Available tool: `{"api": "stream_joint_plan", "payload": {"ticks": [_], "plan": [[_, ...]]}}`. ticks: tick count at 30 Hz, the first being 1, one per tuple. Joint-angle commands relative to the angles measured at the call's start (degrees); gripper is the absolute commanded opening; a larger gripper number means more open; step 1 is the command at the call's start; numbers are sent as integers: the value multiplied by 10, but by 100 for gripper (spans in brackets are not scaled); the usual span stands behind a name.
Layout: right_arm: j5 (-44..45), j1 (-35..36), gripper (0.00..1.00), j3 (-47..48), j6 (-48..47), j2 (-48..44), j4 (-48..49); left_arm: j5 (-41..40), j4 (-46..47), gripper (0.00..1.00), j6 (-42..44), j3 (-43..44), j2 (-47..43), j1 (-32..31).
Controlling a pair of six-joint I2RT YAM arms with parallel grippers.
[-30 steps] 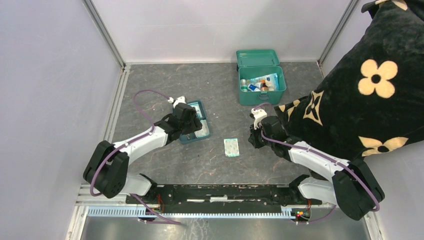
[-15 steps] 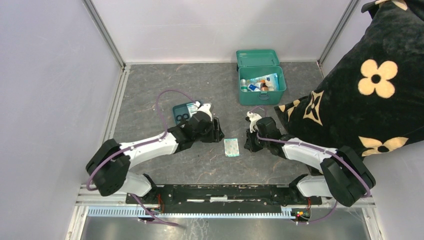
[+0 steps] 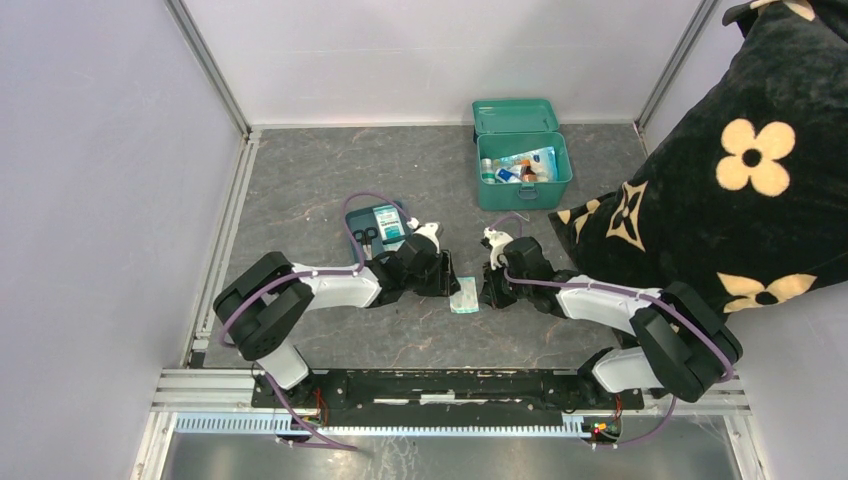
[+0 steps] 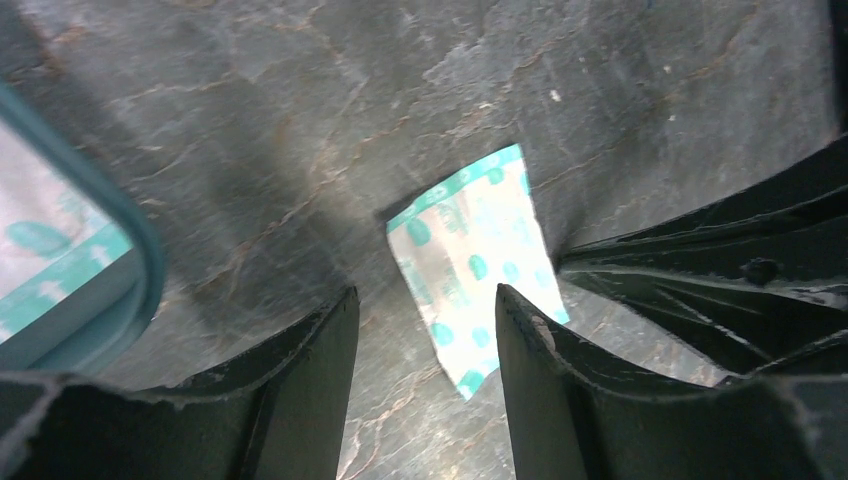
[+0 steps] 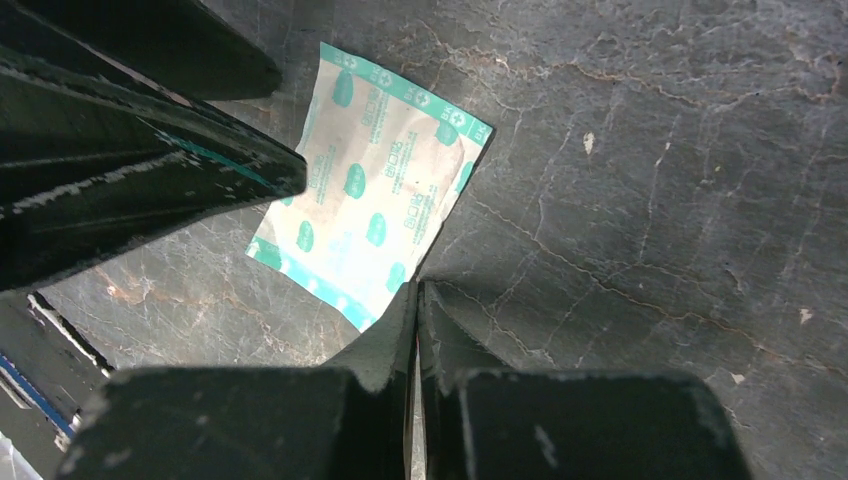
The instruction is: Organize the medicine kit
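The teal medicine kit [image 3: 523, 194] stands open at the back right with several packets and bottles inside. A small white plaster packet with teal dots [image 3: 464, 296] lies flat on the dark floor between my two grippers. My left gripper [image 3: 449, 279] is low at the packet's left side, open, with the packet [image 4: 475, 260] just ahead of its fingertips [image 4: 512, 305] and nothing between them. My right gripper [image 3: 489, 291] is shut, its joined tips [image 5: 418, 287] touching the packet's [image 5: 375, 195] right edge without holding it.
A shallow teal tray [image 3: 350, 218] with scissors and a packet lies behind the left gripper; its rim [image 4: 140, 250] shows at the left of the left wrist view. A large black flowered cushion [image 3: 740, 170] fills the right side. White walls enclose the floor.
My left gripper has swung right from over the tray down to the packet's left side. My right gripper has slid left to the packet's right edge.
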Motion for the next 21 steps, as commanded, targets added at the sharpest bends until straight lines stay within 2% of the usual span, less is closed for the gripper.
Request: {"api": "stream_joint_plan", "payload": {"ticks": [1, 8, 13, 21], "plan": [[9, 4, 5, 13, 2, 15, 14, 13, 38, 57, -29, -14, 34, -10], [14, 4, 5, 10, -1, 27, 17, 17, 61, 47, -44, -29, 69, -18], [16, 3, 5, 8, -1, 31, 18, 12, 60, 32, -43, -27, 71, -19], [28, 4, 5, 6, -4, 20, 13, -16, 28, 17, -30, -15, 58, -19]]}}
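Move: The last flat sachet lies on the table between the hands, about 3 cm right of the left hand, 1 cm back and 2 cm below. From the right hand, whose shut fingertips are at the sachet's near right edge, its middle is some 4 cm left, 1 cm ahead and 1 cm below. From the left hand, the blue-green tray stands roughly 9 cm ahead, 11 cm left and 2 cm below; the green box is some 22 cm ahead and 14 cm right, its middle about level. The left hand slides about 2.5 cm right over the sachet, then stops sideways and settles about 1 cm lower as its well-parted fingers close most of the way and pinch up the sachet's left part from above. The right hand eases barely 1 cm forward and left with its fingers still shut, its tips staying down at the sachet's right edge as if to brace it, wrist practically unturned. ##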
